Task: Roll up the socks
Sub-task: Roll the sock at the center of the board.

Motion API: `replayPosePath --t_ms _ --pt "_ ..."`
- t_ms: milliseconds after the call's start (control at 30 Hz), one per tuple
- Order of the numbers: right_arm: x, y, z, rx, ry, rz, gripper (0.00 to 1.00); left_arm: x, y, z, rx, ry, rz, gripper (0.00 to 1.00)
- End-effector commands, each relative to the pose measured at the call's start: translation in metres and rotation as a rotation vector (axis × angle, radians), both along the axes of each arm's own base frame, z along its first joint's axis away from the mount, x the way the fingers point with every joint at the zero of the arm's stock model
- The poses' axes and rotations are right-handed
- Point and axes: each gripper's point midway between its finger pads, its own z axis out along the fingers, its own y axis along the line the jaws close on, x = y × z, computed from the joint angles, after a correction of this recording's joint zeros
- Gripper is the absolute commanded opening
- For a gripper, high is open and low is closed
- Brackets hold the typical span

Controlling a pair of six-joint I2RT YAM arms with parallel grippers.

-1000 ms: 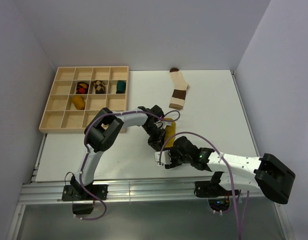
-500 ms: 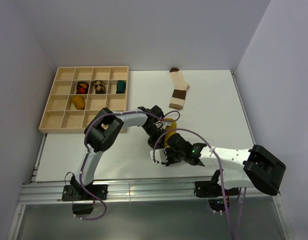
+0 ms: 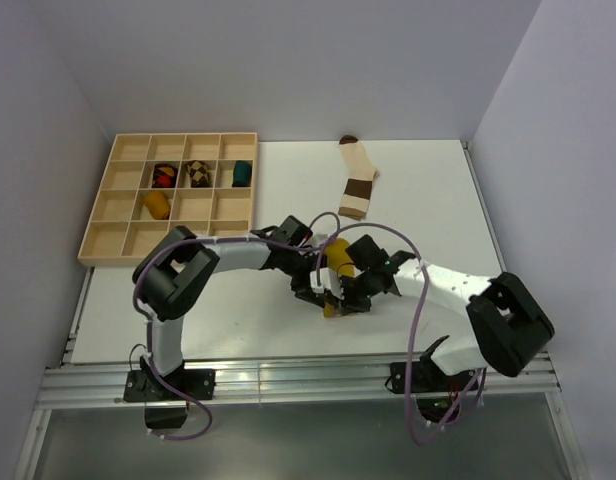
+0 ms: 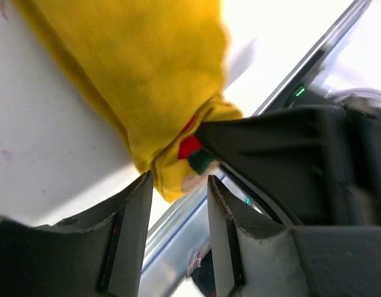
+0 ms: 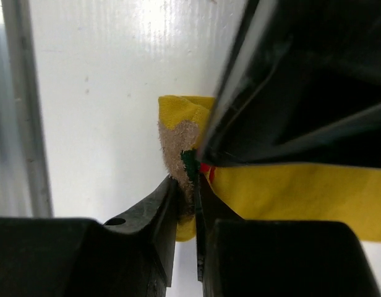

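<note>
The bright yellow sock (image 3: 339, 258) lies on the white table (image 3: 438, 200) between both grippers. In the right wrist view my right gripper (image 5: 190, 179) is shut on the sock's end, a tan patch with green and red marks; the yellow fabric (image 5: 289, 192) runs off to the right. In the left wrist view my left gripper (image 4: 178, 182) stands open, its fingertips just short of that same sock end (image 4: 172, 173), nothing between them. From above, left gripper (image 3: 316, 285) and right gripper (image 3: 338, 298) nearly touch. A cream sock with brown bands (image 3: 356, 180) lies flat farther back.
A wooden compartment tray (image 3: 108, 245) sits at the back left, holding a mustard-orange bundle (image 3: 155, 204), a red-and-dark bundle (image 3: 165, 175), a checkered bundle (image 3: 197, 174) and a teal bundle (image 3: 242, 173). The table's near metal rail (image 3: 288, 375) runs close below the grippers.
My right gripper moved in toward the yellow sock's near end and shut on it. My left gripper opened and let that end go, shifting slightly left.
</note>
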Motion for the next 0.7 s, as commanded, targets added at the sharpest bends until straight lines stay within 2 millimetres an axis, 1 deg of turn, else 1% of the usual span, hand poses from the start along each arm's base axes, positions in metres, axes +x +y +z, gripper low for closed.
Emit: replayPosePath --t_ms 0,33,67,100,133,167,200,233,267,300,333,367,400,467,500,533,600,633,667 --pt "-0.031 -0.004 0.009 0.041 0.272 0.060 0.18 0.047 -0.029 0.064 -0.219 -0.225 0.179 0.46" --pt "-0.039 -0.010 0.010 0.024 0.329 0.082 0.18 0.050 -0.022 0.056 -0.195 -0.236 0.236 0.46" --pt "-0.039 -0.012 0.013 0.034 0.374 0.072 0.18 0.055 -0.021 0.069 -0.223 -0.287 0.268 0.45" --pt "-0.034 -0.007 0.015 0.048 0.429 0.073 0.19 0.062 -0.020 0.075 -0.240 -0.334 0.299 0.45" --pt "-0.042 -0.014 0.019 0.031 0.503 0.091 0.19 0.061 -0.011 0.066 -0.218 -0.355 0.332 0.46" --pt "-0.041 -0.014 0.022 0.032 0.544 0.090 0.19 0.072 -0.005 0.078 -0.226 -0.436 0.394 0.45" --pt "-0.030 -0.013 0.021 0.033 0.590 0.074 0.19 0.076 0.000 0.080 -0.224 -0.484 0.425 0.45" --pt "-0.034 -0.015 0.028 0.040 0.662 0.073 0.19 0.078 0.011 0.070 -0.191 -0.552 0.450 0.46" --pt "-0.032 -0.015 0.030 0.046 0.699 0.066 0.20 0.083 0.016 0.082 -0.190 -0.637 0.501 0.47" --pt "-0.019 -0.015 0.028 0.058 0.739 0.037 0.20 0.080 0.026 0.074 -0.168 -0.678 0.520 0.47" --pt "-0.017 -0.016 0.030 0.047 0.787 0.008 0.20 0.082 0.028 0.082 -0.185 -0.764 0.518 0.47" --pt "-0.013 -0.017 0.031 0.045 0.816 -0.007 0.20 0.080 0.029 0.090 -0.180 -0.835 0.538 0.48" --pt "-0.004 -0.017 0.027 0.051 0.846 -0.027 0.20 0.073 0.031 0.084 -0.171 -0.862 0.520 0.49" --pt "0.001 -0.017 0.024 0.033 0.895 -0.075 0.20 0.063 0.019 0.094 -0.217 -0.958 0.435 0.49" --pt "0.004 -0.017 0.020 0.025 0.912 -0.086 0.20 0.058 0.014 0.095 -0.233 -0.981 0.392 0.49" --pt "0.008 -0.018 0.017 0.018 0.918 -0.119 0.20 0.057 0.010 0.097 -0.239 -1.042 0.335 0.49" --pt "0.013 -0.020 0.008 -0.016 0.908 -0.170 0.20 0.043 -0.003 0.090 -0.253 -1.065 0.226 0.49" --pt "0.019 -0.019 0.003 -0.024 0.895 -0.210 0.20 0.040 -0.010 0.093 -0.269 -1.099 0.170 0.50" --pt "0.022 -0.022 -0.002 -0.050 0.881 -0.232 0.20 0.036 -0.014 0.084 -0.261 -1.097 0.128 0.50"
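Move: The right fingers already hold the yellow sock's folded near end, its middle about 1 cm left of their pinch; the sock's flat body is centred some 8 cm ahead and 1 cm left. From that hand the striped sock lies roughly 28 cm ahead and 4 cm right, the tray about 24 cm ahead and 40 cm left. For the open left hand, the folded end is about 3 cm right, 2 cm back and 3 cm below. The right hand keeps its pinch on the folded end of the yellow sock and turns it over towards the sock's body, rolling about 50 degrees so that its fingertips swing from pointing down and left to pointing back under the wrist, while it creeps only some 2 cm right and a little forward, close to the table. The left hand, fingers still open, draws off the end, first forward, up and left, then curls back right while still climbing, to finish about 7 cm higher and 3 cm farther forward, its fingers swinging round from slightly back to forward, still slanting right and down. ##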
